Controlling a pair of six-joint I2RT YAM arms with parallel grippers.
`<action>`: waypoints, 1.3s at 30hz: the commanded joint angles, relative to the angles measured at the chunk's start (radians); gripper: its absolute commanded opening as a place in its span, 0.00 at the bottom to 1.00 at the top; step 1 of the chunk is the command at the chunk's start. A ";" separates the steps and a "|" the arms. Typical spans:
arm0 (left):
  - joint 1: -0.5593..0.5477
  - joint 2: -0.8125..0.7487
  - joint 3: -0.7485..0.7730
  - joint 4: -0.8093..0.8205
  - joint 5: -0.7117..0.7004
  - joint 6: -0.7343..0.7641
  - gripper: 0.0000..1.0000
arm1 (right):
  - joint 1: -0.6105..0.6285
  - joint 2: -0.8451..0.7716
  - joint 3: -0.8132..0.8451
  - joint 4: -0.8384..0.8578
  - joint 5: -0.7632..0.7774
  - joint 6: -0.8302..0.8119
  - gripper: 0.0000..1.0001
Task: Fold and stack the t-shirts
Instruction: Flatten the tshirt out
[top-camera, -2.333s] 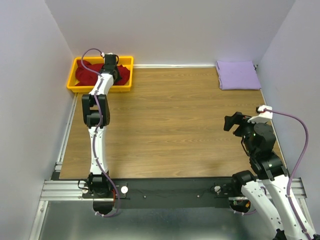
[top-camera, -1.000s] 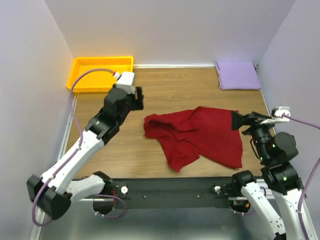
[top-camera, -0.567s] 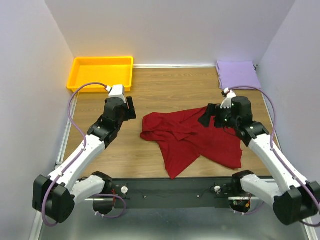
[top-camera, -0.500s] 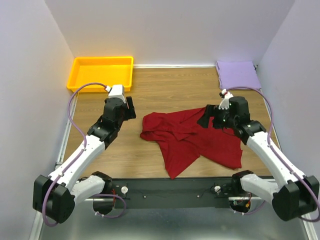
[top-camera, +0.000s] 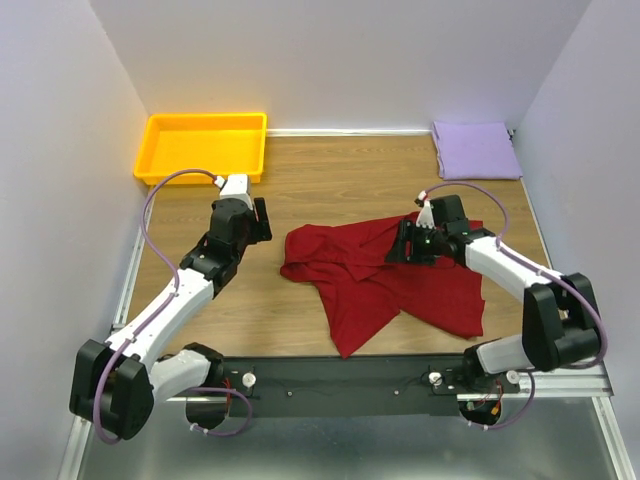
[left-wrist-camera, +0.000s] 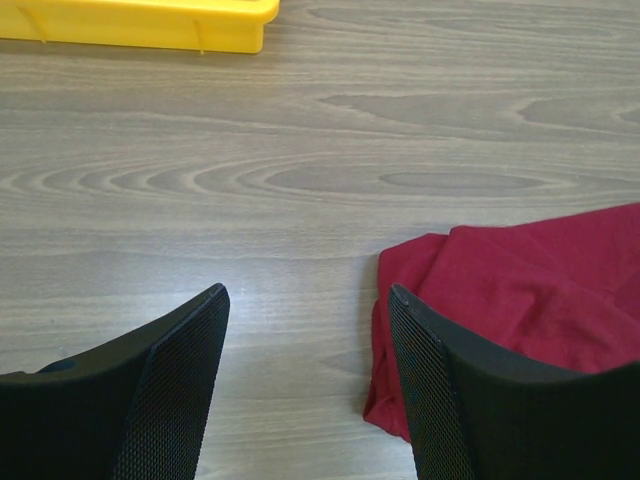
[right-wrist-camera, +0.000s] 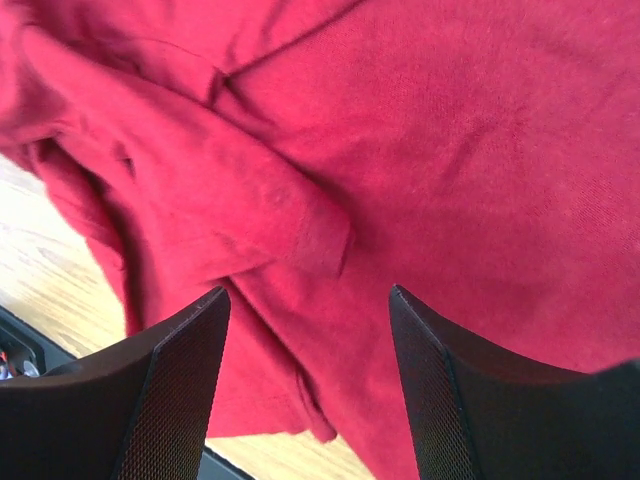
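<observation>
The deep red t-shirt (top-camera: 385, 275) lies crumpled in the middle of the table. It also shows in the left wrist view (left-wrist-camera: 520, 290) and fills the right wrist view (right-wrist-camera: 420, 160). The lavender t-shirt (top-camera: 475, 150) lies folded at the far right corner. My left gripper (top-camera: 262, 220) is open and empty, just left of the red shirt's left edge; in its wrist view (left-wrist-camera: 308, 370) bare wood lies between the fingers. My right gripper (top-camera: 402, 243) is open and hovers over the red shirt's upper middle; in its wrist view (right-wrist-camera: 308, 370) rumpled folds lie between the fingers.
A yellow-orange tray (top-camera: 158, 170) stands at the far left corner; its edge shows in the left wrist view (left-wrist-camera: 140, 30). Walls close in the table on three sides. The black rail (top-camera: 340, 375) runs along the near edge.
The red shirt came out of the tray onto the table. Since then my right gripper has moved left and low over the shirt. My left gripper has shifted slightly.
</observation>
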 joint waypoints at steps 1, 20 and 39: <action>0.016 0.021 0.023 0.021 0.040 0.011 0.73 | 0.007 0.073 -0.016 0.076 -0.050 0.023 0.72; 0.072 0.024 0.029 0.014 0.111 -0.009 0.72 | 0.018 0.234 0.139 0.126 -0.130 0.026 0.01; 0.101 0.004 0.021 0.010 0.143 -0.023 0.72 | 0.148 0.736 1.121 0.047 -0.073 0.038 0.01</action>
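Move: The t-shirt's loose flap lies right under the right hand, about 2 cm to its left and 4 cm below, level with it fore and aft. The shirt's bunched left end is some 22 cm to the right hand's left, level with it; its sleeve tip lies about 21 cm back and 12 cm left. The purple cloth is roughly 28 cm ahead and 18 cm right. From the left hand the flap is about 27 cm right, 3 cm back and 14 cm below. The right fingers shut on the red t-shirt's loose flap after sinking about 4 cm and edging left, pinching it. Still closed on it, the hand then sweeps forward, over 20 cm, while climbing and drifting left, pulling the flap out towards the far side of the table; the fingers tip up some 20 degrees on the way. ##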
